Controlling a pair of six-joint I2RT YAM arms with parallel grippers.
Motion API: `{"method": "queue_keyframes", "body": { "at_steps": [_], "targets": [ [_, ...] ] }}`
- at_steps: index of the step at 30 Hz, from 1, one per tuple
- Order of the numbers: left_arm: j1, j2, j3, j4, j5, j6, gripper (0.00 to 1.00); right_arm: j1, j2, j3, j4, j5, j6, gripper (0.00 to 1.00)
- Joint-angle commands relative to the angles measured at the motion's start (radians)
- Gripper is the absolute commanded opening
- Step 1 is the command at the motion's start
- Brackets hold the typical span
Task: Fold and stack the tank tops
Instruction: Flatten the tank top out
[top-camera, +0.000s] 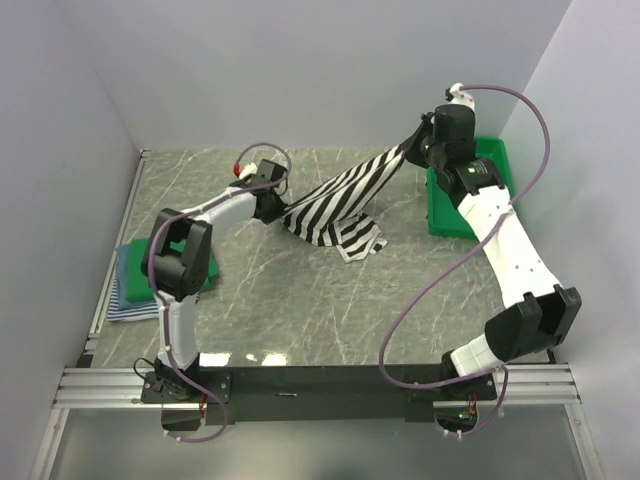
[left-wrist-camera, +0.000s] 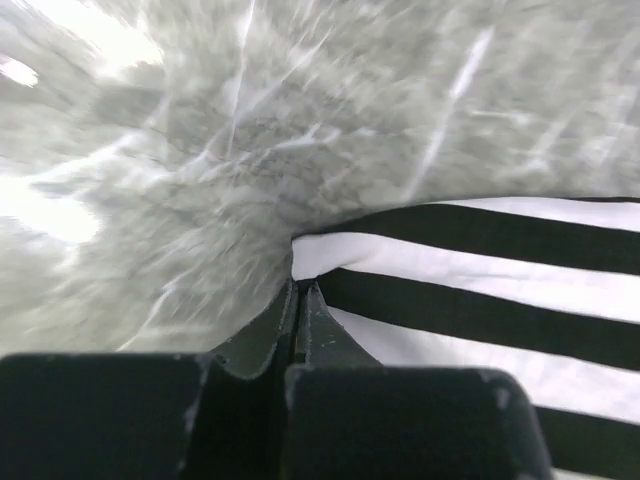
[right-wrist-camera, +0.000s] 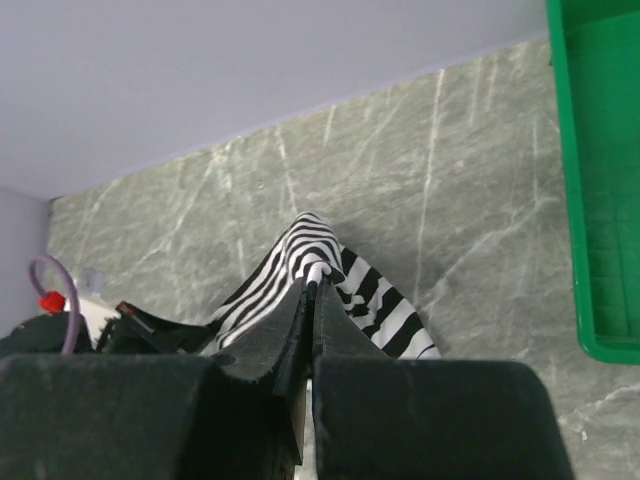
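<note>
The black-and-white striped tank top (top-camera: 345, 195) hangs stretched in the air between my two grippers, its lower part trailing on the table. My left gripper (top-camera: 277, 205) is shut on its low left corner; the left wrist view shows the jaws closed on the striped cloth (left-wrist-camera: 470, 290). My right gripper (top-camera: 415, 145) is raised at the back right and shut on the top's other end, with the cloth (right-wrist-camera: 300, 250) bunched at its tips. A stack of folded tops, green (top-camera: 135, 268) over blue-white striped (top-camera: 130, 305), lies at the left edge.
A rigid green plastic bin (top-camera: 495, 165) stands at the back right under my right arm; its rim shows in the right wrist view (right-wrist-camera: 590, 180). The grey marble table (top-camera: 300, 310) is bounded by white walls at the back and sides.
</note>
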Motion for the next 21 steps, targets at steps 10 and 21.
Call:
{"method": "queue_keyframes", "body": {
  "at_steps": [10, 21],
  "targets": [
    [0.039, -0.578, -0.079, -0.086, 0.052, 0.243, 0.0, 0.027, -0.386, -0.1, 0.048, -0.03, -0.001, 0.0],
    [0.221, -0.264, 0.123, -0.061, 0.324, 0.286, 0.0, -0.016, -0.048, -0.105, -0.008, -0.028, -0.015, 0.0]
  ]
}}
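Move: My left hand holds one corner of the striped tank top a few centimetres above the table. The top's loose end lies some 20 cm to the right, 8 cm nearer me and about 3 cm lower, and the folded green top is roughly 23 cm to the left and 15 cm back. From my raised right hand, which holds the other corner, that loose end is about 14 cm left, 6 cm back and 29 cm below, and the green bin some 14 cm right, 10 cm ahead and 27 cm below. I whip the striped tank top up by its two corners, fingers staying shut on both. My left hand shoots up about 25 cm, drifting left and back as its fingers tip upward nearly 30 degrees; my right swings back and up about 12 cm each way, tipping up too. Then both turn over and start forward and down, roughly 5 cm. ##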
